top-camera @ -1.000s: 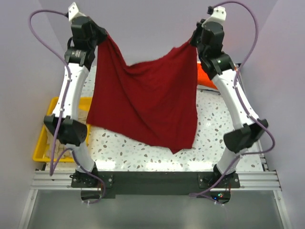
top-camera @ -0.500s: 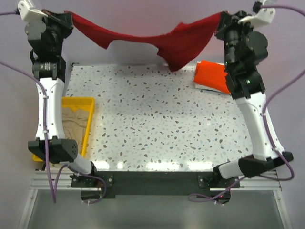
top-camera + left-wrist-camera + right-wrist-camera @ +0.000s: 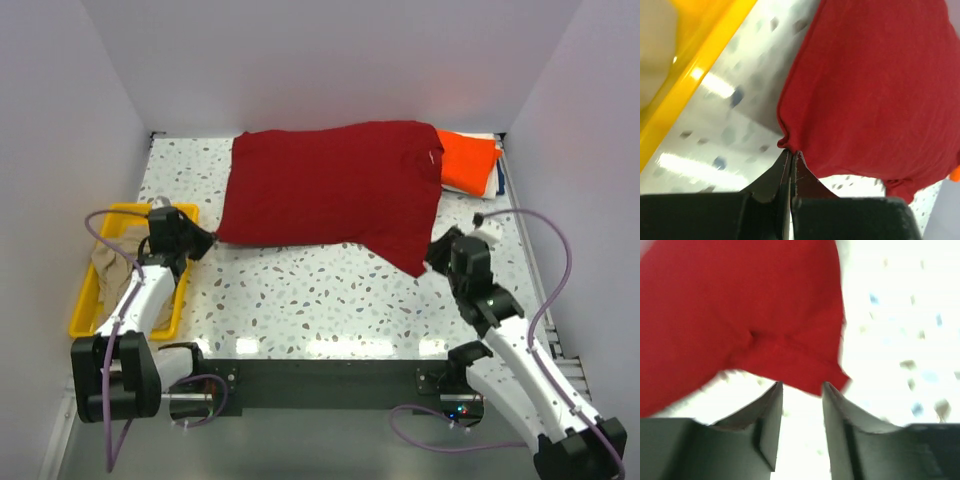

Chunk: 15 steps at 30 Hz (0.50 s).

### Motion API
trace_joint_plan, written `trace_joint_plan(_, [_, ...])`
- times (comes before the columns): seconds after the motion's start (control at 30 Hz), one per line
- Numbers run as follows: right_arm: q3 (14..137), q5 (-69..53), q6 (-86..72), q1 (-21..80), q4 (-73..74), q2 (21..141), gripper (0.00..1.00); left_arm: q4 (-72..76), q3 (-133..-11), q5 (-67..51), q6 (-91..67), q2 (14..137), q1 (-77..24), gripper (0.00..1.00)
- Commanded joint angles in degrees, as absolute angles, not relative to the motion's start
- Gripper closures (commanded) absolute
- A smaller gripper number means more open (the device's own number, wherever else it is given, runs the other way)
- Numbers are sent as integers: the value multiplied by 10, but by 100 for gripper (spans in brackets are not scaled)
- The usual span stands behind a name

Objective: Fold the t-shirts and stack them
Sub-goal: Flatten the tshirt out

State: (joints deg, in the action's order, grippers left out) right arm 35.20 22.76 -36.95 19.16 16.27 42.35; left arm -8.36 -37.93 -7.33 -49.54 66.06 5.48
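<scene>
The dark red t-shirt [image 3: 330,185] lies spread flat across the back half of the table, its small white neck label [image 3: 432,157] at the right end. My left gripper [image 3: 208,240] is low at the shirt's near-left corner and shut on that corner [image 3: 790,150]. My right gripper [image 3: 433,258] is open just short of the shirt's near-right tip [image 3: 835,377], with nothing between its fingers. A folded orange t-shirt [image 3: 470,162] sits at the back right, partly under the red one. A crumpled beige t-shirt [image 3: 108,265] lies in the tray.
The yellow plastic tray [image 3: 85,300] stands at the table's left edge, close beside my left arm, and its rim [image 3: 695,75] shows in the left wrist view. White walls close the back and both sides. Speckled tabletop [image 3: 320,300] lies bare in front of the red shirt.
Both arms came down from holding the red t-shirt stretched high at the back and laid it flat on the table. The right gripper opened and let go of its corner; the left still holds.
</scene>
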Motion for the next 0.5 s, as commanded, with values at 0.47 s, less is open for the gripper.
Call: trace_joint_plan(0.47, [285,209,-440,190,258,415,33,-79,-257,-55,-480,553,54,100])
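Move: The left hand grips the red t-shirt's near hem corner, and the bare table it is heading for lies about 6 cm back and 9 cm below. The yellow bin's middle is some 20 cm to its left and 7 cm nearer the base. From the right hand, the loosened near sleeve is about 3 cm ahead, 3 cm left and 7 cm below; the orange shirt stack is roughly 30 cm ahead, 9 cm right and 14 cm below. Both hands finish the fling by coming quickly down and back towards the robot, the left about 6 cm back and 5 cm down with its fingers still shut on the hem corner, pulling the near edge along towards the base. The right, its fingers already parting at the sleeve, spreads them wide and sinks some 10 cm while drawing back 6 cm, tipping its fingers further down and ending open just short of the sleeve, clear of the cloth. ##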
